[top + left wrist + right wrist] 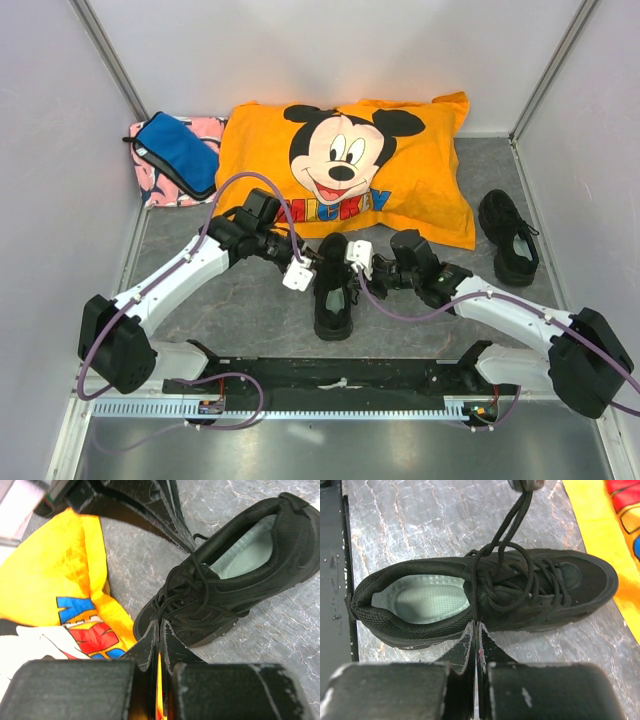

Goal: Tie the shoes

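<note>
One black shoe lies in the middle of the grey table, toe toward the orange pillow; it also shows as the shoe and the shoe, grey insole visible. Its thin black laces are drawn out to both sides. My left gripper is shut at the shoe's left side, with a doubled lace running up to it. My right gripper is shut at the shoe's right side; a lace strand leads to its fingers. The second shoe lies apart at the right.
The orange Mickey pillow fills the back, just behind the middle shoe's toe. A blue pouch rests on a pink patterned cloth at the back left. White walls close in both sides; a black rail runs along the near edge.
</note>
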Available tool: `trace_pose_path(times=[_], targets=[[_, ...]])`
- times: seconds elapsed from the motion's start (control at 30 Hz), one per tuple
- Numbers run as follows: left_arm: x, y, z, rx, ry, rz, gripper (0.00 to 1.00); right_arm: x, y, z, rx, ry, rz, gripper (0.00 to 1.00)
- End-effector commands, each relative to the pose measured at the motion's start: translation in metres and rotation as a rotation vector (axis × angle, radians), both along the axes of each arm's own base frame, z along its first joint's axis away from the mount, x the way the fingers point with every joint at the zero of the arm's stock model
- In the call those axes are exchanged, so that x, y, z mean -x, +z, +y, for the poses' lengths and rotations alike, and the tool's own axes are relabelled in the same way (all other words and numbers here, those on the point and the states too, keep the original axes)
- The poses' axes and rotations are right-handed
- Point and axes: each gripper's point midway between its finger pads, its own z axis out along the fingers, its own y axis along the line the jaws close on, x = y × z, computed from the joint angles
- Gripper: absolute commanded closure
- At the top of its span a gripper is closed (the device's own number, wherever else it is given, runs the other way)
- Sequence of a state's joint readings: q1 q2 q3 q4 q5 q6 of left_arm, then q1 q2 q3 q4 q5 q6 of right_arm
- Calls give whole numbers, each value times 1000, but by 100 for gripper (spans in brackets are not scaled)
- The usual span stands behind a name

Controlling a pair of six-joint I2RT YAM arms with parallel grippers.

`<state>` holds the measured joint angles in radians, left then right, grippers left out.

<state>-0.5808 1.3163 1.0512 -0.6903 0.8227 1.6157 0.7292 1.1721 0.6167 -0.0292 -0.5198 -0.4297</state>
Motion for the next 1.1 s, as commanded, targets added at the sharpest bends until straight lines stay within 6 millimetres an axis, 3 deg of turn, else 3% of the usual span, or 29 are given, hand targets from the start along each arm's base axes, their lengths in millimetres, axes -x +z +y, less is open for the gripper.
trace_pose_path(times=[0.0,0.33,0.53,0.83,0.93,0.97,1.07], targets=[[-2,12,-3,76,39,56,99,-16,29,-3,-55,-103,-8,100],[-11,-5,10,113,190,191,98,-24,22,-25,-37,-165,29,100],[-24,-19,17,137,305,248,98,-23,32,-22,-84,-177,69,100],[-28,-39,27,130,426,364,97,-15,43,-10,-171,-160,146,100],[-29,-33,30,159,481,439,78,-15,49,-7,-202,-163,158,100],[-29,-28,30,183,488,457,65,-16,52,-5,-214,-166,158,100],[-26,-16,39,245,556,513,49,-16,54,-4,-232,-178,182,100]])
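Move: The left hand still pinches a lace loop, with the knot about 3 cm to its right, level fore and aft and some 9 cm below. The right hand still pinches the other loop; from it the knot lies about 4 cm left, 3 cm ahead and 3 cm down. The shoe opening is some 8 cm nearer the bases than the knot, the shoe toe about 8 cm farther out than the knot. The left fingers let go of their lace loop, opening nearly halfway only at the end, after the hand sinks about 4 cm and draws left and forward, turning counter-clockwise. The right hand keeps its loop pinched, pulling about 3 cm right and some forward, then easing back left while rising about 2 cm. ##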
